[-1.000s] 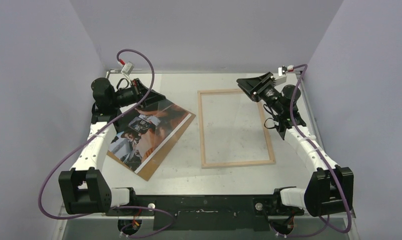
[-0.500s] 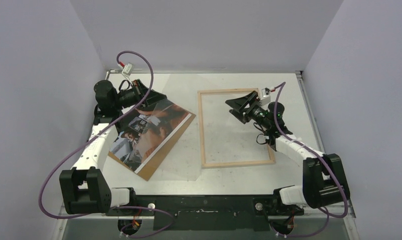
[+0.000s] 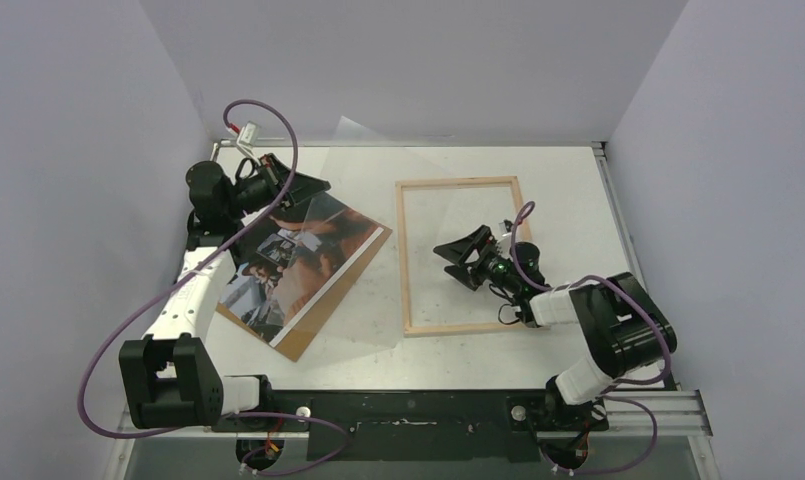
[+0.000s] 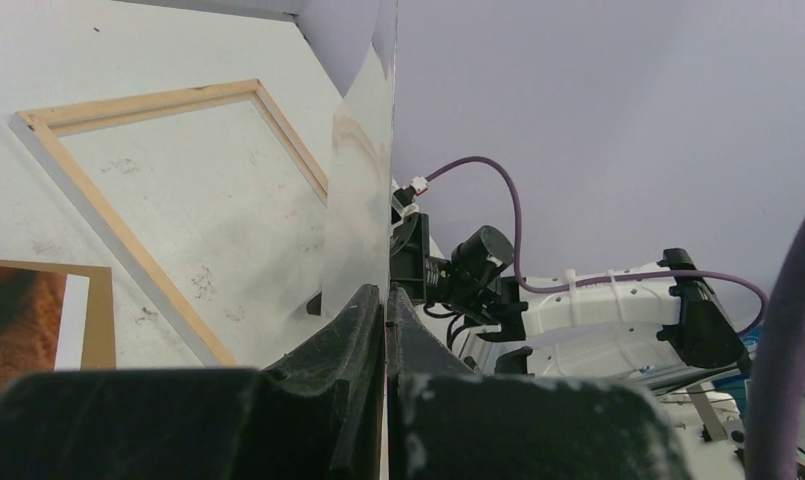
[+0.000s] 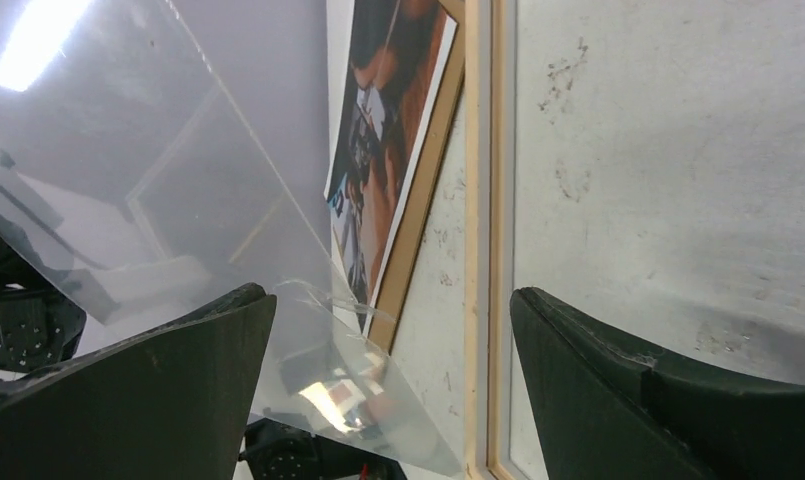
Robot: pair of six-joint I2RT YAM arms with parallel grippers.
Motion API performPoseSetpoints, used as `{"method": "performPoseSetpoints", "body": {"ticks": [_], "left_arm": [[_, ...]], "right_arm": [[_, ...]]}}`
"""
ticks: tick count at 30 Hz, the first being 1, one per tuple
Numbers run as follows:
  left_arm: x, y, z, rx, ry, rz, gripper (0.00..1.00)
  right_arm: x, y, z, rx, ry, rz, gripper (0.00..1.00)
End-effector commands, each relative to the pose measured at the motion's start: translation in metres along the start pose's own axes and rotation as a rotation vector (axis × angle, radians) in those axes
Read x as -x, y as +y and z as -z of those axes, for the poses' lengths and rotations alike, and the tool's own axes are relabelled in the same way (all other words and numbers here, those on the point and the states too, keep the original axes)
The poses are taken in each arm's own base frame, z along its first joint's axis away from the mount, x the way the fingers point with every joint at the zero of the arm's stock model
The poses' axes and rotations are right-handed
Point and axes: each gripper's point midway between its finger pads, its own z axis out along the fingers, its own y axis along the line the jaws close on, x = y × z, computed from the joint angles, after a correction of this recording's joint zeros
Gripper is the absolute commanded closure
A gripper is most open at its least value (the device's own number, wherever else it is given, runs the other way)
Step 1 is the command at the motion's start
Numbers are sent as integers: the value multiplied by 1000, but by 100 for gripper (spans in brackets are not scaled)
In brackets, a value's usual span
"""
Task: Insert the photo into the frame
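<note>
The photo [image 3: 296, 262] lies face up on a brown backing panel [image 3: 323, 318] at the left of the table. The light wood frame [image 3: 405, 262] lies flat right of centre. My left gripper [image 3: 313, 187] is shut on an edge of a clear plastic sheet [image 3: 370, 318], which stands tilted over the photo and towards the frame. In the left wrist view the sheet [image 4: 363, 180] rises edge-on out of the left gripper [image 4: 386, 296]. My right gripper [image 3: 454, 258] hangs open low over the frame's inside. In the right wrist view it [image 5: 393, 296] faces the frame's left slat [image 5: 483, 200], the photo [image 5: 388, 150] and the sheet [image 5: 178, 200].
Purple walls close in the table on the left, back and right. The right arm [image 4: 478, 270] is folded low near the frame's near right corner. The arms' black base rail [image 3: 408, 410] runs along the near edge.
The right arm has swung from the far right corner down over the frame's inside, and its jaws have opened wide. The left gripper has kept hold of the clear sheet.
</note>
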Motion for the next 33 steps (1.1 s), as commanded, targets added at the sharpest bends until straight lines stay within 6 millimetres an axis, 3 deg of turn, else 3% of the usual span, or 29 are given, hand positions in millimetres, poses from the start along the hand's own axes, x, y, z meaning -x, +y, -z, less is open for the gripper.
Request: {"method": "performPoseSetpoints", "body": {"ticks": [1,7,11,14,21,28,33], "left_arm": [[23,-26,2,-47,-79,-49,100],[33,-31,2,-50,-110,-12,100],[38,-32,2,-48,-128,-8,100],[40,-32,3,-43,-133,-7,100],[43,-22,6,-11,-156,17,100],[49,-17,10,13,-179,22,100],[54,-2,14,77,-210,17,100]], "right_arm": [[0,49,-5,234,-43,93,8],[-36,72,-13,423,31,51,9],[-46,81,-15,505,57,4,6],[-45,91,-12,531,41,33,10],[-38,129,-3,635,32,69,28],[-40,144,3,677,47,79,43],[-39,160,17,722,58,86,64]]}}
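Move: The left hand already holds the clear sheet; its free lower edge hangs about 18 cm to that hand's right, 4 cm back and 21 cm below. From the open right hand that edge is roughly 9 cm left, level fore and aft, some 2 cm above. The frame's middle lies about 6 cm ahead, 6 cm right and 10 cm below the right hand, the photo's some 35 cm left, 4 cm ahead and 10 cm below. Right hand reaches 7 cm left towards the sheet's edge, dips, rises, half-closing; left hand eases 4 cm forward-left. ##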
